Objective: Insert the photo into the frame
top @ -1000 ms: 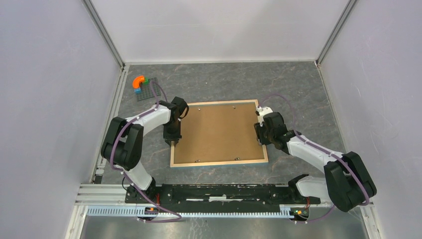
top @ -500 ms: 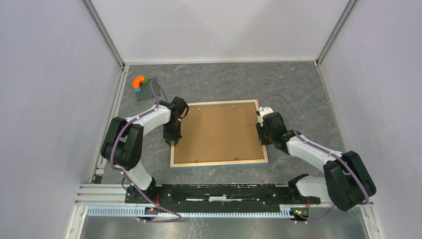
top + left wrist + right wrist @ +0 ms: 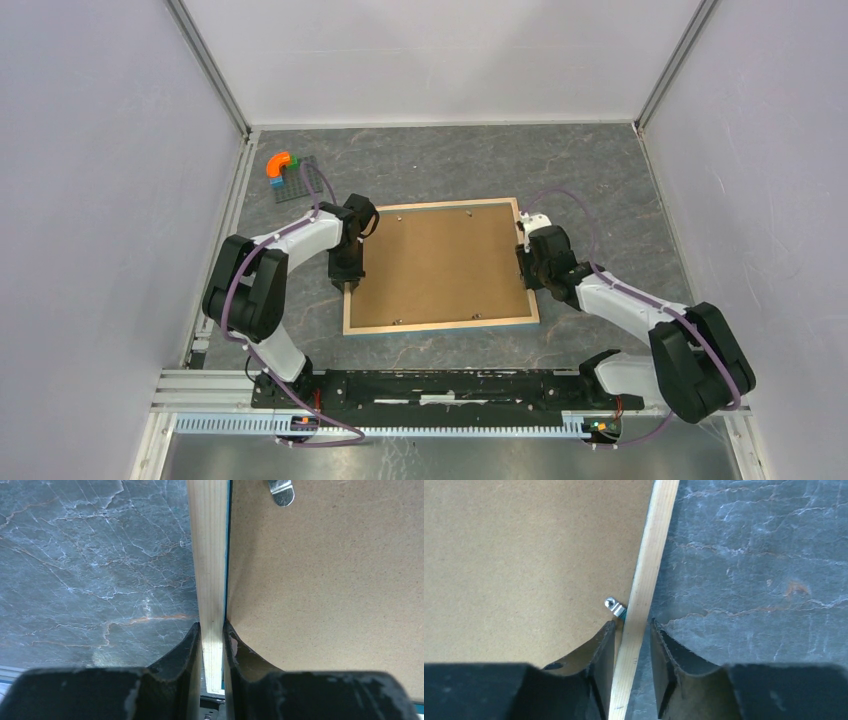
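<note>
The frame [image 3: 440, 325] lies face down on the table, its light wood rails around a brown backing board [image 3: 440, 265]. The photo is hidden. My left gripper [image 3: 349, 284] is at the frame's left rail; in the left wrist view the gripper [image 3: 212, 630] is shut on that rail [image 3: 209, 555], one finger on each side. My right gripper [image 3: 527, 262] is at the right rail. In the right wrist view it [image 3: 633, 625] straddles the rail [image 3: 651, 555], the inner finger against the wood, a strip of table showing before the outer finger.
Small metal clips [image 3: 281, 492] [image 3: 615, 606] hold the board at the frame's inner edge. A grey studded plate with an orange curved piece [image 3: 283, 170] sits at the far left. Walls close in the table on three sides.
My right gripper has crept a little along the right rail toward the far end, and the frame's right side has shifted slightly with it. The left arm has not moved.
</note>
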Controlling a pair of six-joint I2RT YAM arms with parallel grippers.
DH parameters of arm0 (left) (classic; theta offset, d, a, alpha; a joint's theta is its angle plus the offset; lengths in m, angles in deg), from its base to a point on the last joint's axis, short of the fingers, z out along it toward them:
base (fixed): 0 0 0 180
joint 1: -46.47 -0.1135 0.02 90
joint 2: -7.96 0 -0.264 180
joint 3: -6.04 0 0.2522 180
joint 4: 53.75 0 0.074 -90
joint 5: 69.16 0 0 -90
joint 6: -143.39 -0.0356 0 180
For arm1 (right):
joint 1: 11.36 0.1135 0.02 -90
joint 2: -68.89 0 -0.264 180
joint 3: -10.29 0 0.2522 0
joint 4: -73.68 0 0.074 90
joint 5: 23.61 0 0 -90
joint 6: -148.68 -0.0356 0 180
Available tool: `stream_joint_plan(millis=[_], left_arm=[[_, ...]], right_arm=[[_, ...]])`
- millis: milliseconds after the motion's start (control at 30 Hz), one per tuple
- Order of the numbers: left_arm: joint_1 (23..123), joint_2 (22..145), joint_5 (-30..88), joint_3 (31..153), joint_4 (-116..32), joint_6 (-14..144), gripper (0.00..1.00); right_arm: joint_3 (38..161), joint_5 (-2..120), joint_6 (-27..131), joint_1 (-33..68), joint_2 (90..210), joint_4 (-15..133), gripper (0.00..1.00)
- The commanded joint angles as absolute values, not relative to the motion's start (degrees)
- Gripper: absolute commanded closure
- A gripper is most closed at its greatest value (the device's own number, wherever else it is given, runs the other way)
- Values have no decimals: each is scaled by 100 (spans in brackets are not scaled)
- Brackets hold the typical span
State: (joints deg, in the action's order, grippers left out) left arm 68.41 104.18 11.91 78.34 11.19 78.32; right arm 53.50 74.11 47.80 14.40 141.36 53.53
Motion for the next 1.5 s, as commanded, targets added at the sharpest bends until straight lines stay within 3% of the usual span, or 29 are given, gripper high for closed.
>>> stream_joint_plan(millis=[0,167,400,533,767,833,900,967,1033,1133,1233,1333,1467], left_arm=[[6830,10380,1017,7790,501,7715,98],[6827,10346,1007,7798,500,7711,98],[6821,10396,1129,7844,501,7703,97],[6824,10622,1474,8139,510,7706,93],[6878,12065,2421,9877,664,7949,92],[6944,12552,1981,10923,980,7929,92],[7076,12802,1376,11796,1282,7859,82],[7150,12832,1261,12263,1524,7793,56],[7163,12528,1214,12137,1532,7807,34],[7164,11551,1280,11174,1215,7872,17],[7171,10467,1366,10083,1072,7931,7],[7175,9352,1466,9039,1037,8149,4],[7249,8090,2678,7370,283,9266,1]], right_arm=[[5456,7072,4994,1478,13856,4877,57],[5622,7104,5041,1474,13718,4750,38],[5561,7119,4827,1477,14062,4925,38],[5376,6484,4466,1475,13919,5094,36],[4718,5517,3909,1479,13054,5295,33],[4404,4766,3637,1481,12759,5665,31],[4071,4293,3240,1524,12379,5949,31],[3961,4474,3224,1522,11931,5644,26],[4184,5321,3535,1521,11527,4883,18],[4665,6491,3865,1507,11293,4177,7],[5246,7135,4219,1490,11505,3983,4],[5886,7527,4610,1477,12081,4123,2],[6931,7817,5118,1317,13373,4623,2]])
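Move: My left hand has the frame's left bar between its fingers, with the frame's middle about 19 cm to its right and 5 cm ahead; a metal clip is some 6 cm ahead and 3 cm right, and the near left corner roughly 10 cm back. My right hand straddles the right bar, the frame's middle about 18 cm left and 4 cm ahead, a side clip some 2 cm ahead and 2 cm left, and the near right corner 9 cm back and 2 cm right. After a pause, I push the frame's left bar forward about 16 cm and somewhat to the right with my left hand, still pinching it, while my right hand, fingers loosening around the right bar, draws back some 7 cm and rolls, so the two work as a turning pair. Then both hands open wide and lift clear, the left swinging back and the right forward over the frame. ##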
